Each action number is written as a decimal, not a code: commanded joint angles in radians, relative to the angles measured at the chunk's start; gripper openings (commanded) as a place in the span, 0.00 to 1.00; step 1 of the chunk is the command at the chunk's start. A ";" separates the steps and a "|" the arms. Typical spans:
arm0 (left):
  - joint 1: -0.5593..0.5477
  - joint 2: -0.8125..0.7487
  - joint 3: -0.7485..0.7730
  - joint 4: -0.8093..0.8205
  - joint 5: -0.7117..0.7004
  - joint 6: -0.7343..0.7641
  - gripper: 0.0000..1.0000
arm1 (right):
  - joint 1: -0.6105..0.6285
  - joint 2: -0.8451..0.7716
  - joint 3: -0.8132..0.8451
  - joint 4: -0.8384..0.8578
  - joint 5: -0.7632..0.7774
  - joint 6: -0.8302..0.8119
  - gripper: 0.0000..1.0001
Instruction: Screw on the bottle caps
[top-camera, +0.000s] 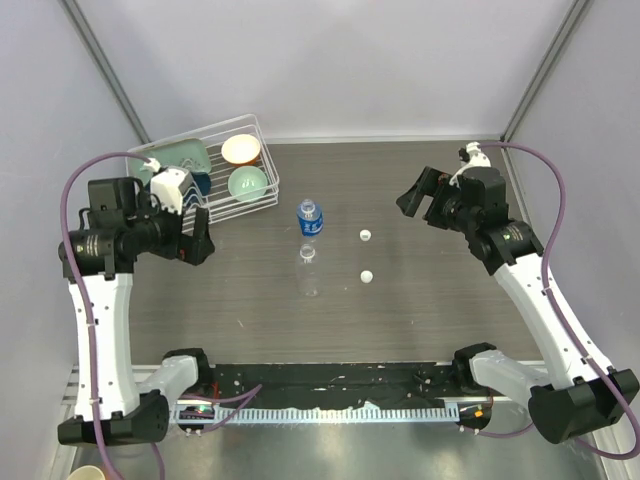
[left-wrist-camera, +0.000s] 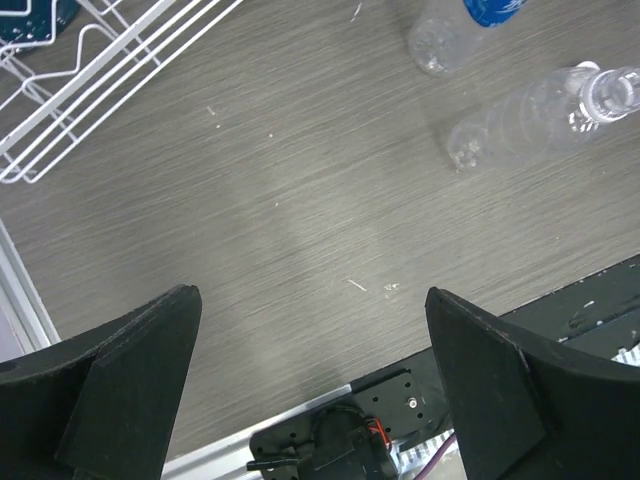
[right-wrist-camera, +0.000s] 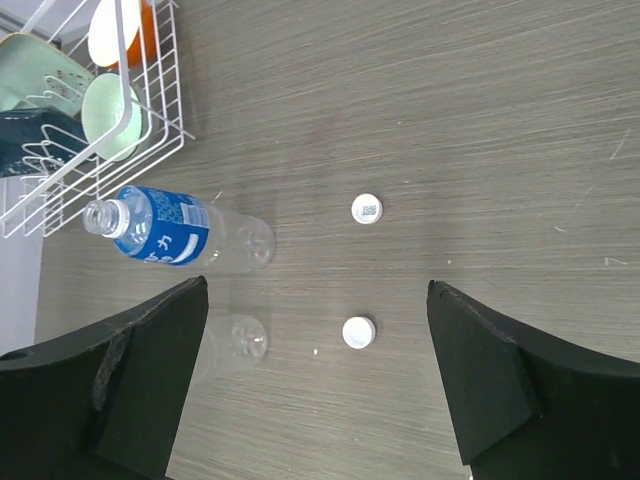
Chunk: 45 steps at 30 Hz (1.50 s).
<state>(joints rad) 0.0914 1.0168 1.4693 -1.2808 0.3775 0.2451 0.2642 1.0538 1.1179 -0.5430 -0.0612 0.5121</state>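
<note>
Two clear bottles stand upright mid-table, both with open necks: one with a blue label (top-camera: 311, 220) (left-wrist-camera: 455, 35) (right-wrist-camera: 165, 235) and, just nearer, a plain one (top-camera: 309, 270) (left-wrist-camera: 540, 110) (right-wrist-camera: 235, 345). The two white bottle caps lie on the table to their right, one farther back (top-camera: 366, 236) (right-wrist-camera: 367, 209) and one nearer (top-camera: 367, 276) (right-wrist-camera: 358, 332). My left gripper (top-camera: 198, 243) (left-wrist-camera: 310, 296) hovers open to the left of the bottles, holding nothing. My right gripper (top-camera: 422, 203) (right-wrist-camera: 317, 285) hangs open above the table right of the caps, also with nothing between its fingers.
A white wire dish rack (top-camera: 262, 140) (left-wrist-camera: 110, 70) (right-wrist-camera: 170, 95) stands at the back left, with a cream bowl (top-camera: 241, 149), a green bowl (top-camera: 246, 183) and other dishes inside. The arm bases and a black rail (top-camera: 330, 375) run along the near edge.
</note>
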 joint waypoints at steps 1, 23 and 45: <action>-0.002 0.055 0.103 -0.018 0.127 0.019 1.00 | -0.005 -0.028 0.028 -0.028 0.049 -0.043 0.96; -1.039 0.795 0.585 0.207 -0.385 -0.032 1.00 | -0.006 -0.264 0.316 -0.317 0.638 0.023 0.67; -1.072 1.180 0.471 0.435 -0.419 -0.092 0.52 | -0.008 -0.370 0.181 -0.328 0.537 0.080 0.61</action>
<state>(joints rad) -0.9794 2.1975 1.9453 -0.9108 -0.0349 0.1635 0.2596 0.7181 1.3159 -0.9081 0.4938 0.5713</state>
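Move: The near white cap lies about 38 cm to the right of my left hand, 6 cm farther out and some 26 cm below. The far cap is about 10 cm beyond it. The clear bottle stands some 13 cm to the left of the near cap and roughly level with it; the blue-label bottle is about 12 cm beyond the clear one. From my right hand the near cap is about 15 cm to the left, 3 cm back and 24 cm down. I swing my left hand some 36 cm to the right, rising a little at first to clear the clear bottle, then dropping to about 21 cm below its start and easing 7 cm forward. It turns about 45 degrees clockwise, the fingers tip steeply down and half close, ending just above and beside the near cap, not yet touching. My right hand backs off right, back and up, away from the caps, partly closing and turning clockwise, then sinks slightly. ##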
